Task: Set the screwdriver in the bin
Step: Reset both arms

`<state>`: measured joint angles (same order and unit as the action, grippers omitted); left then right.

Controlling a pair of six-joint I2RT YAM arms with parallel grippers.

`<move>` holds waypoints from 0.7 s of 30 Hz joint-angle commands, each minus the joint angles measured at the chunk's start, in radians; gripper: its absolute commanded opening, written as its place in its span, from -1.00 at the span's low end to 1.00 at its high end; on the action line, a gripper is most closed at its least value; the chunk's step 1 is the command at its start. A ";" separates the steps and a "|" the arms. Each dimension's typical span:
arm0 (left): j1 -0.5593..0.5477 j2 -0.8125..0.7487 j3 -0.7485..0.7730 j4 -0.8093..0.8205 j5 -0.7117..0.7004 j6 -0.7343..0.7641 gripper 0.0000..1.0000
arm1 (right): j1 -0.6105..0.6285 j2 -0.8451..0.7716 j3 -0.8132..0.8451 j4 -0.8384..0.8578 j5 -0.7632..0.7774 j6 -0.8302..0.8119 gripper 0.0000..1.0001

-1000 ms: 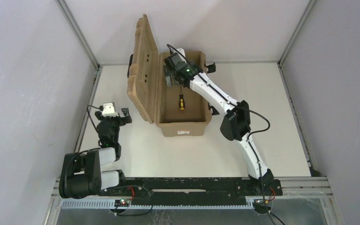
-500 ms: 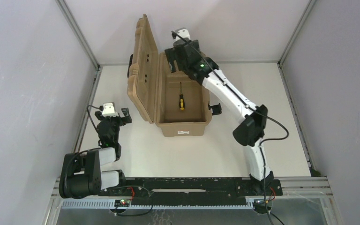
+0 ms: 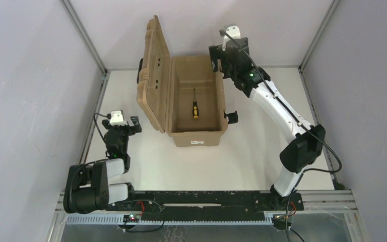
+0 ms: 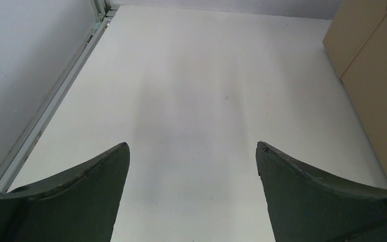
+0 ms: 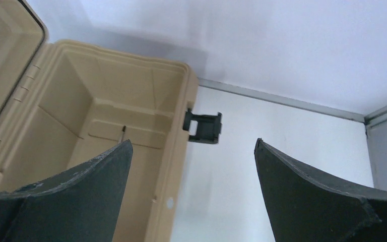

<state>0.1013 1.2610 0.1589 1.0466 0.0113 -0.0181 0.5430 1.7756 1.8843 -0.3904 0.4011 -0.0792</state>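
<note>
The screwdriver (image 3: 195,108), with a yellow-and-black handle and a thin dark shaft, lies on the floor inside the open tan bin (image 3: 197,135). The bin's lid (image 3: 154,75) stands open on the left. My right gripper (image 3: 220,59) is open and empty, raised above the bin's far right corner. In the right wrist view the gripper (image 5: 191,146) frames the bin's right rim (image 5: 174,166) and a black latch (image 5: 203,127); only the screwdriver's shaft tip (image 5: 123,130) shows. My left gripper (image 3: 126,121) is open and empty, low over the table left of the bin.
White walls with metal rails close in the table at left, back and right. A black latch (image 3: 232,116) sticks out from the bin's right side. In the left wrist view, the open gripper (image 4: 191,148) looks over bare white table, with the bin's lid (image 4: 373,75) at right.
My right gripper has risen out of the bin and swung right, from over the bin's back to its far right corner. The screwdriver stays lying in the bin. The left arm has not moved.
</note>
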 commanded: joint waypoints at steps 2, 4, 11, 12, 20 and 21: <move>0.004 -0.008 0.013 0.041 0.012 0.015 0.99 | -0.064 -0.168 -0.200 0.199 -0.125 -0.024 0.99; 0.003 -0.008 0.013 0.041 0.012 0.015 1.00 | -0.088 -0.208 -0.260 0.223 -0.148 -0.026 0.99; 0.003 -0.008 0.014 0.041 0.012 0.015 1.00 | -0.184 -0.293 -0.374 0.190 -0.159 0.022 0.99; 0.003 -0.006 0.013 0.041 0.011 0.015 1.00 | -0.196 -0.305 -0.393 0.190 -0.160 0.030 0.99; 0.003 -0.006 0.014 0.041 0.011 0.015 1.00 | -0.300 -0.364 -0.528 0.179 -0.259 0.074 0.99; 0.004 -0.007 0.014 0.041 0.011 0.015 1.00 | -0.318 -0.362 -0.533 0.168 -0.273 0.088 0.99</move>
<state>0.1013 1.2610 0.1589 1.0454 0.0113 -0.0181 0.2703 1.4357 1.3563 -0.2131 0.2035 -0.0437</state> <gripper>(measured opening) 0.996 0.993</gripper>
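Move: The screwdriver lies on the bin floor, some 33 cm below the open right hand, about 10 cm to its left and 4 cm back. The bin's middle is likewise 10 cm left and 4 cm back, some 25 cm down; its far latch sits about 7 cm ahead and 5 cm right, about 18 cm below. From the left hand the screwdriver is roughly 10 cm ahead, 34 cm right and 10 cm down. Empty and wide open, the right hand swings about 12 cm right, away from the bin, sinking some 5 cm. ##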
